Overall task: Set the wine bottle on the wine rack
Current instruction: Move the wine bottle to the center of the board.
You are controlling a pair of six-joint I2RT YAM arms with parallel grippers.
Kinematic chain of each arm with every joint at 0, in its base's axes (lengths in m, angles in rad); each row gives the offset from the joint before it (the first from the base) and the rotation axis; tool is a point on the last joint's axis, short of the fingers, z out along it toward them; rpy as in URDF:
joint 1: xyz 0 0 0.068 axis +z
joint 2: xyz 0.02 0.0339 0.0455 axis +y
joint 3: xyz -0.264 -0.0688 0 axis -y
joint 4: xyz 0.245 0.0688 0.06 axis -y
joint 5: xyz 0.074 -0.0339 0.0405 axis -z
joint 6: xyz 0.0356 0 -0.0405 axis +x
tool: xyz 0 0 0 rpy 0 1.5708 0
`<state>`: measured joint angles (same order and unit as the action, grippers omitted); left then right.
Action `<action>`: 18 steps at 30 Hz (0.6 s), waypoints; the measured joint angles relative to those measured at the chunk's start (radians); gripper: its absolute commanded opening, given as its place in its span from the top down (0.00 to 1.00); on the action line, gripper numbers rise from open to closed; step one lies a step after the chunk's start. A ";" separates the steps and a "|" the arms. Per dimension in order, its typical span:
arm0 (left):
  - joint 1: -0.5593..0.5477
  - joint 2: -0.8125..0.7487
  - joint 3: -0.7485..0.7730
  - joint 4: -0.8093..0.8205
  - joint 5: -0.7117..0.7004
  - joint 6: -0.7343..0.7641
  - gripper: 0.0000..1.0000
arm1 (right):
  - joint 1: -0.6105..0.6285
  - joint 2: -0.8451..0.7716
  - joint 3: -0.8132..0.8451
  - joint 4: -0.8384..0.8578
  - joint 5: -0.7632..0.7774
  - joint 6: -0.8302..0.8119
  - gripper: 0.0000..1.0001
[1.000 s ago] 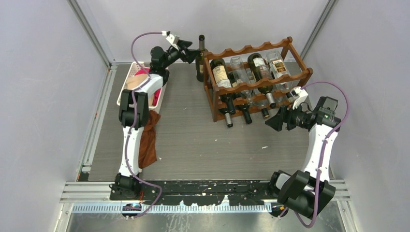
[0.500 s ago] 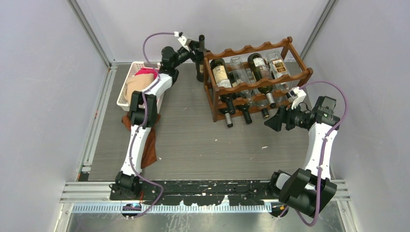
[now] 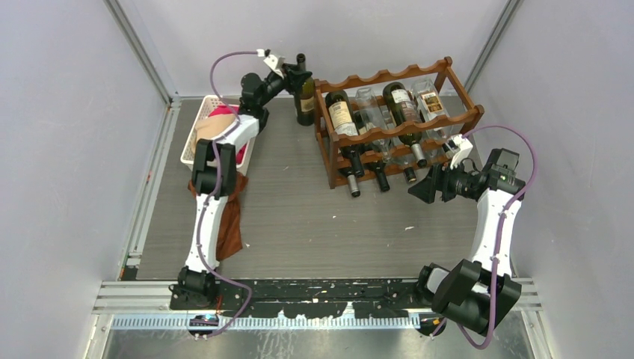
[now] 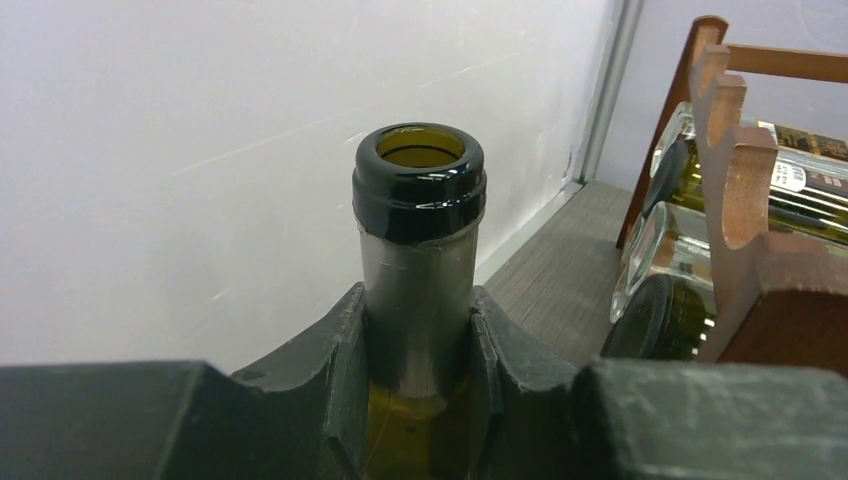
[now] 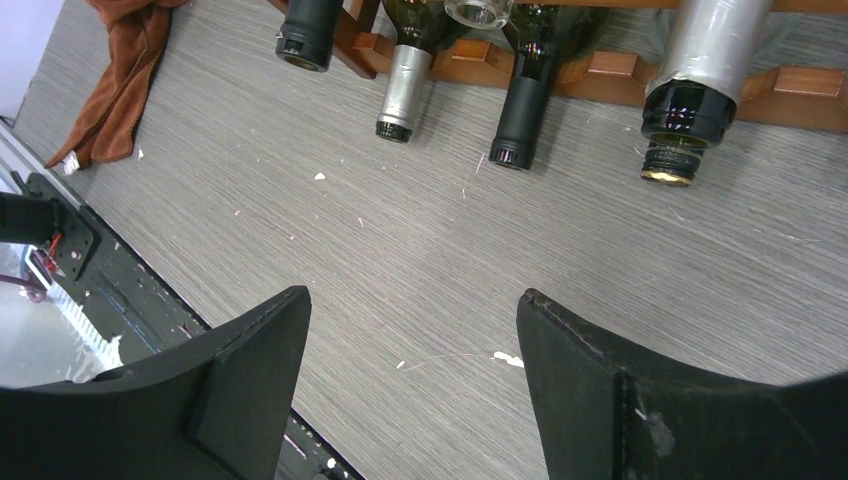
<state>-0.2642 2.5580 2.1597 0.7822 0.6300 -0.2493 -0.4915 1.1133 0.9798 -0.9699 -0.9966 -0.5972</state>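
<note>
A dark green wine bottle (image 3: 304, 93) stands at the back of the table, just left of the reddish-brown wooden wine rack (image 3: 441, 120), and leans slightly away from it. My left gripper (image 3: 296, 73) is shut on its neck; in the left wrist view both fingers (image 4: 335, 370) press the neck below the open mouth of the wine bottle (image 4: 419, 190), with the wine rack (image 4: 745, 270) at the right. The rack holds several lying bottles. My right gripper (image 3: 420, 188) hangs open over bare table in front of the rack's right end, its jaws (image 5: 412, 340) wide apart with nothing between them.
A white slotted basket (image 3: 196, 127) with pink and tan cloth sits at the back left. A brown cloth (image 3: 230, 217) lies on the table under the left arm. Bottle necks (image 5: 404, 90) stick out of the rack's front low down. The back wall is close behind the bottle.
My left gripper reached the bottle's neck and shut on it. The bottle has since shifted a little to the left, away from the rack. The right arm has stayed put.
</note>
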 measured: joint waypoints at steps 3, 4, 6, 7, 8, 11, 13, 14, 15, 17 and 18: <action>0.029 -0.077 -0.114 0.006 -0.005 -0.002 1.00 | 0.003 0.000 0.000 0.000 0.000 0.000 0.20; 0.042 -0.113 -0.167 0.006 -0.004 -0.003 1.00 | 0.005 0.000 0.000 0.000 0.000 0.000 0.20; 0.064 -0.182 -0.259 -0.008 0.005 -0.003 1.00 | 0.011 0.000 0.000 0.000 0.000 0.000 0.20; 0.073 -0.220 -0.306 -0.023 0.014 -0.002 1.00 | 0.013 0.000 0.000 0.000 0.000 0.000 0.20; 0.081 -0.253 -0.342 -0.039 0.022 -0.002 1.00 | 0.017 0.000 0.000 0.000 0.000 -0.001 0.20; 0.105 -0.391 -0.486 -0.097 0.052 0.002 1.00 | 0.028 0.000 0.000 0.000 0.000 -0.003 0.20; 0.109 -0.515 -0.620 -0.114 0.074 0.011 1.00 | 0.036 0.000 0.000 0.000 0.000 -0.003 0.20; 0.108 -0.581 -0.684 -0.121 0.089 0.014 1.00 | 0.042 0.000 0.000 -0.001 0.001 -0.003 0.20; 0.105 -0.648 -0.747 -0.127 0.107 0.015 1.00 | 0.048 0.000 0.000 -0.001 0.001 -0.003 0.20; 0.092 -0.792 -0.875 -0.133 0.138 0.014 1.00 | 0.060 0.000 0.000 -0.003 0.001 -0.005 0.20; 0.082 -0.867 -0.938 -0.135 0.153 0.015 1.00 | 0.066 0.000 0.000 -0.004 0.001 -0.007 0.20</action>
<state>-0.1818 1.6905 1.2221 0.6476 0.7826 -0.2340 -0.4259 1.1130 0.9798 -0.9737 -0.9955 -0.6041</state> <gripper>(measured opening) 0.328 0.806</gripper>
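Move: The left gripper already grips the neck of the upright wine bottle. The board's centre, where the bottle is to go, lies about 26 cm back, 5 cm right and 25 cm below. The wine rack's middle is roughly 29 cm right, 11 cm back and 12 cm below, and the cloth basket some 30 cm left, 6 cm back and 22 cm below. From the right gripper, the board's centre lies about 33 cm left, 11 cm ahead and 19 cm below. Keep the left fingers shut on the bottle's neck and first bring it left about 7 cm, away from the wine rack's near end. Then sweep it back quickly towards the robot, some 18 cm in all, rising about 5 cm, while the wrist tips roughly 10 degrees. ##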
